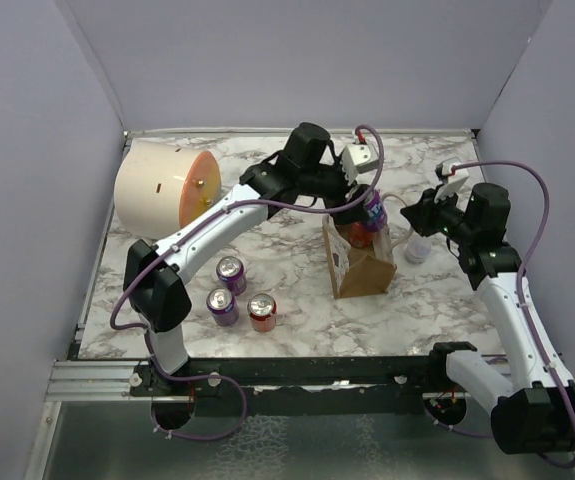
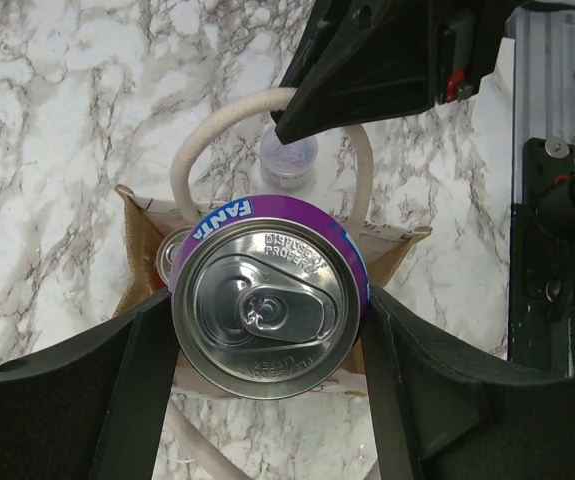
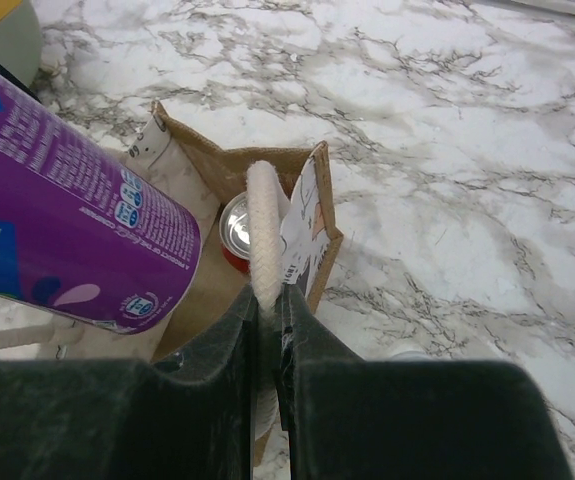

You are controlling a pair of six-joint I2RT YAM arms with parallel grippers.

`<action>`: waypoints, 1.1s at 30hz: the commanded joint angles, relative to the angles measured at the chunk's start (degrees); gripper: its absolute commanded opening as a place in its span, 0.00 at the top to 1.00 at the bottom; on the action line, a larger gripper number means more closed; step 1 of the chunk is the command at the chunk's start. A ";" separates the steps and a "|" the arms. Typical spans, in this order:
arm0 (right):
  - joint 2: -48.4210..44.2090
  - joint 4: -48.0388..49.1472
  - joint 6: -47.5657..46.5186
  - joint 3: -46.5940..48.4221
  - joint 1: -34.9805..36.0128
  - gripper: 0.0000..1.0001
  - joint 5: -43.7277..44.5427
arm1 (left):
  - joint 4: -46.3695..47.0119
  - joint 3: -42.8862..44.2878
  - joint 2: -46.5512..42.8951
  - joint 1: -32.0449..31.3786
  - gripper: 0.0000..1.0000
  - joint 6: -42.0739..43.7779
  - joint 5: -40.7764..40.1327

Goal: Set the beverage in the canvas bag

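The beverage, a purple Fanta can [image 2: 270, 310], hangs upright just over the mouth of the brown canvas bag [image 1: 362, 265], with my left gripper [image 2: 270, 330] shut on its sides. In the top view the can [image 1: 372, 207] sits at the bag's far end. My right gripper [image 3: 272, 300] is shut on the bag's white rope handle [image 3: 265, 230], holding it up on the right side. A red can [image 3: 235, 230] stands inside the bag [image 3: 217, 165], beside the purple can [image 3: 67, 210].
A large cream cylinder with an orange face [image 1: 162, 185] lies at the back left. Two purple cans [image 1: 231, 272] [image 1: 223, 305] and a red can [image 1: 262, 311] stand left of the bag. A small clear bottle [image 1: 417, 247] stands right of the bag.
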 commanded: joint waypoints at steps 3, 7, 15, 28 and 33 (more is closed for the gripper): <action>-1.08 3.23 0.67 -1.90 -1.57 0.99 1.32 | 5.26 -1.43 1.02 -1.35 1.00 2.88 -2.08; -0.24 2.25 1.00 -0.92 -1.74 0.99 -0.51 | 5.74 -3.14 1.59 -1.34 1.00 2.39 -3.06; -0.01 2.01 1.13 -0.57 -1.74 0.99 -1.65 | 4.47 -5.34 1.33 -1.38 1.00 3.87 -4.95; -0.86 1.29 -0.03 0.31 -1.74 0.99 -3.62 | -0.17 -6.79 0.39 -1.31 1.00 7.47 -9.66; -1.40 1.22 -0.08 0.21 -1.74 0.99 -4.01 | -0.93 -5.88 1.93 -1.30 1.00 6.90 -11.52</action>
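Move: The left hand holds the purple can with the bag almost under it: the bag's middle lies some 22 cm below, about 2 cm right and 1 cm back. The red can standing inside the bag is about 5 cm ahead of the left hand, 4 cm right and 24 cm down; the clear tub is level with it, roughly 16 cm right and 28 cm down. For the right hand, on the bag's handle, the bag's middle is about 7 cm left, 2 cm back and 15 cm below. Keeping its grip on the purple can, the left hand lowers it about 9 cm towards the bag's open mouth, quickly at first and then easing, with a slight drift left late on while the fingers tip some 15 degrees further down. The right fingers stay shut on the handle, nearly still, keeping it held beside the mouth. ##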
